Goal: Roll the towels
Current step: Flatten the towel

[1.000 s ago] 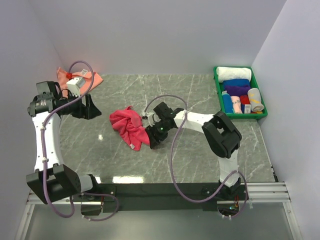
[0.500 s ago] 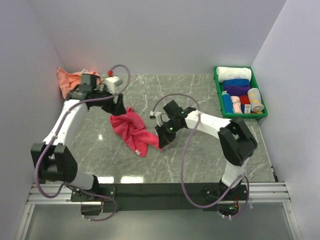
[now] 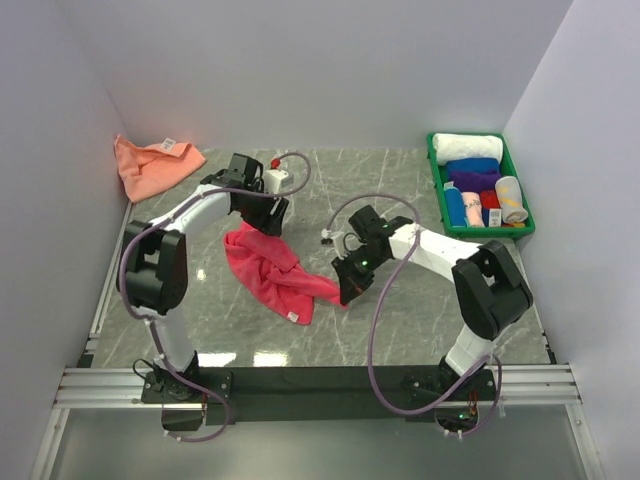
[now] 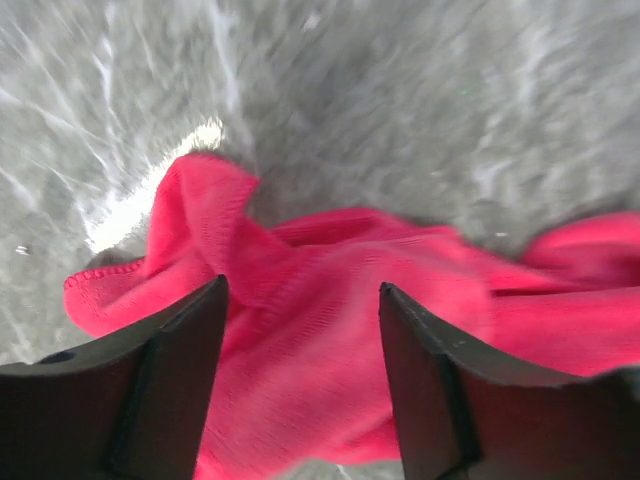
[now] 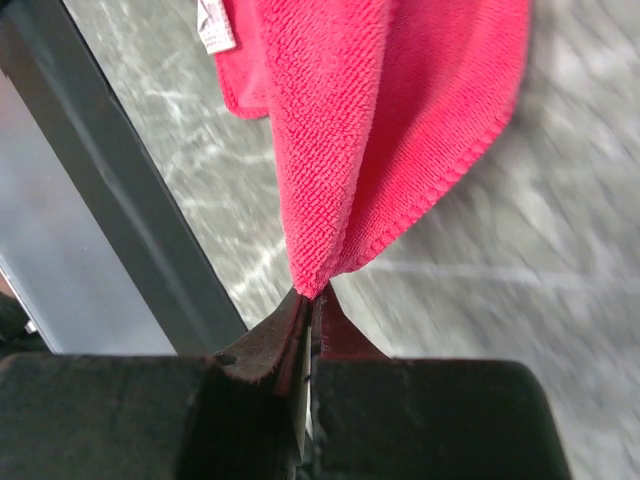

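Observation:
A crimson pink towel [image 3: 268, 268] lies crumpled and stretched out on the grey marble table. My right gripper [image 3: 345, 291] is shut on its right corner; the wrist view shows the cloth [image 5: 370, 120] pinched at the fingertips [image 5: 312, 295]. My left gripper [image 3: 272, 224] hovers open over the towel's far end, with the pink cloth [image 4: 330, 340] spread below and between its fingers [image 4: 302, 290]. I see no contact between those fingers and the cloth. A salmon orange towel [image 3: 150, 165] lies flat in the far left corner.
A green tray [image 3: 436, 178] at the far right holds rolled towels, among them white [image 3: 467, 147], blue [image 3: 472, 165] and purple [image 3: 473, 182]. White walls close the table on three sides. A metal rail [image 3: 300, 380] runs along the near edge.
My left arm swung from the far left corner to above the pink towel. My right gripper shut on the towel's corner and dragged it right and nearer, stretching the cloth out.

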### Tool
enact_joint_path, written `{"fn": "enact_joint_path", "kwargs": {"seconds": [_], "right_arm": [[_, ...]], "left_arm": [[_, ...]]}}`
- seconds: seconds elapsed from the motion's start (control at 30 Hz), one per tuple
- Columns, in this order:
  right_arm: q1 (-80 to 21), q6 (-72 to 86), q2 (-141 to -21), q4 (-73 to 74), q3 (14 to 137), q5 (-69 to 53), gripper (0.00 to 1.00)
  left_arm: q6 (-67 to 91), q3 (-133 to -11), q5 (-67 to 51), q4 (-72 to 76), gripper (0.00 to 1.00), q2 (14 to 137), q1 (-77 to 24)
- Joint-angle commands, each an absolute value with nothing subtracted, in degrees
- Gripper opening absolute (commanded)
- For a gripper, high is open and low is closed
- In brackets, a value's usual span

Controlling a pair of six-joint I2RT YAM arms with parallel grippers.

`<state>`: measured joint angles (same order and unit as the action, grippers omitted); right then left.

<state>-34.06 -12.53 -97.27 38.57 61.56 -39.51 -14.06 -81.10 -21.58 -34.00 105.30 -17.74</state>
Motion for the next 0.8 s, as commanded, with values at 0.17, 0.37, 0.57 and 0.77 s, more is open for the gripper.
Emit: {"fn": "enact_joint_path", "kwargs": {"seconds": [0.17,0.37,0.57,0.77], "right_arm": [[-27.8,-20.9,-94.1,48.5,61.5,-39.9,0.0],[-23.4,-26.7,-95.8,54.0,64.1,-31.7,0.0],[-20.8,-30.2,-98.3,55.6,64.0,-25.3,0.0],[-20.6,-30.8,-99.8,56.9,66.0,-21.9,0.0]], "left_arm": [[-16.6,-78.8,-16.1,-37.0,0.45,107.1,-17.8],[-17.7,-73.1,-20.1,-37.0,0.01,99.3,-6.9],[-29.1,-63.9,-26.2,-40.9,0.07,91.7,-0.9],[-35.2,-55.0,-25.6,-41.8,0.04,84.4,-1.0]]}}
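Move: The left hand, open, hangs over the pink towel's bunched far end; the place to grip is about 2 cm back, 2 cm left and 5 cm below. The towel's white label lies some 22 cm back and 6 cm right of this hand, the salmon towel roughly 16 cm ahead and 27 cm left. The right hand already pinches the pink towel's near right corner; from it the bunched end is about 16 cm ahead, 22 cm left. Left hand dips 5 cm, pinches the pink towel, pulls left then back; right drags held corner 11 cm right. ##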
